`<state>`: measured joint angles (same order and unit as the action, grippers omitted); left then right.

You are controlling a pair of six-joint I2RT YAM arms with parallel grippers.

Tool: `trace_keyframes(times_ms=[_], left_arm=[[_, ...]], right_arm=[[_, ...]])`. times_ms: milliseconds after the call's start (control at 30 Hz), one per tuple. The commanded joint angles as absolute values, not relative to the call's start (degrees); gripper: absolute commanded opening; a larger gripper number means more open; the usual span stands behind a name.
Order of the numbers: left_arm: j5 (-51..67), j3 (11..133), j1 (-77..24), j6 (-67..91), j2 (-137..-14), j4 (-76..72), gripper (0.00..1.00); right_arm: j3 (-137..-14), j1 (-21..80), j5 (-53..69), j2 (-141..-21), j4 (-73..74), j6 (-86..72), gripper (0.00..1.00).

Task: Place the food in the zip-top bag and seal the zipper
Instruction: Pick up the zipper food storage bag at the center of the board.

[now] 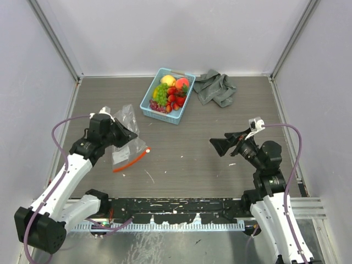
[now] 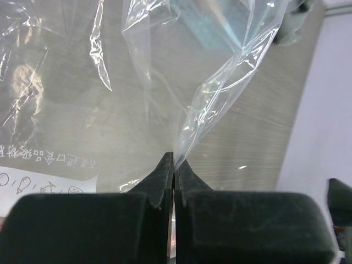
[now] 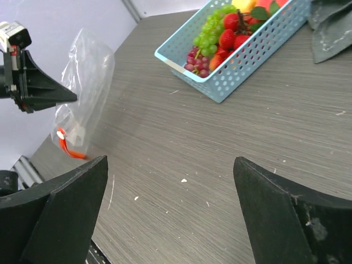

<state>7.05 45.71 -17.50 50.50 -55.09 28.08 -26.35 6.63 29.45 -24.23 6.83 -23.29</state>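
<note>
The clear zip-top bag (image 1: 125,135) hangs at the left, its red-orange zipper (image 1: 132,160) trailing low on the table. My left gripper (image 1: 133,132) is shut on the bag's thin plastic (image 2: 181,99) and holds it up. In the right wrist view the bag (image 3: 88,82) stands lifted with the zipper (image 3: 69,149) at its bottom. The food (image 1: 171,92) lies in the light blue basket: yellow lemon, peach, green and purple grapes (image 3: 212,30), red strawberries. My right gripper (image 1: 218,144) is open and empty above the table, right of centre.
The light blue basket (image 1: 165,114) stands at the back centre. A grey cloth (image 1: 215,87) lies crumpled to its right. White walls with metal posts enclose the table. The black rail runs along the near edge (image 1: 181,208).
</note>
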Motion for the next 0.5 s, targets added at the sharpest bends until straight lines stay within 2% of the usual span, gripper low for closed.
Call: trace_keyframes(times_ms=[0, 133, 267, 467], left_arm=[[9.0, 46.9, -17.7, 61.5, -52.1, 25.2, 0.0], [9.9, 46.0, -18.5, 66.6, -51.4, 21.3, 0.0], [10.0, 46.7, -19.0, 73.0, -52.4, 20.2, 0.0], [8.8, 43.2, -19.9, 82.7, -52.4, 13.6, 0.0]], right_arm=[[-24.2, 7.9, 35.1, -26.5, -11.5, -27.4, 1.0], [-21.6, 11.8, 33.9, -30.2, -21.1, -27.6, 1.0], [-19.4, 20.4, 30.4, -36.5, -32.6, -26.8, 0.98], [-21.0, 30.9, 24.7, -46.3, -38.0, -20.6, 0.96]])
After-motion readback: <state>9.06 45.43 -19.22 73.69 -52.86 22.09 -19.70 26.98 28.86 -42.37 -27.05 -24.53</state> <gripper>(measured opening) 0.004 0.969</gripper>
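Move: The left gripper already holds the zip-top bag by its edge. The orange zipper's slider end is about 6 cm back, 4 cm right and 7 cm below it. From the open right gripper, that slider end lies some 27 cm left, 2 cm back and 12 cm below. The fruit basket is roughly 32 cm ahead of the right gripper, 19 cm to its left and 17 cm lower. Sweep the open right gripper left, about 10 cm and gathering speed, nearly level, towards the bag's zipper, swinging its fingers some 20 degrees counter-clockwise. Meanwhile keep the left fingers shut on the bag's edge, raise it about 4 cm and carry it 3 cm right, rolling the wrist so its left side dips. ##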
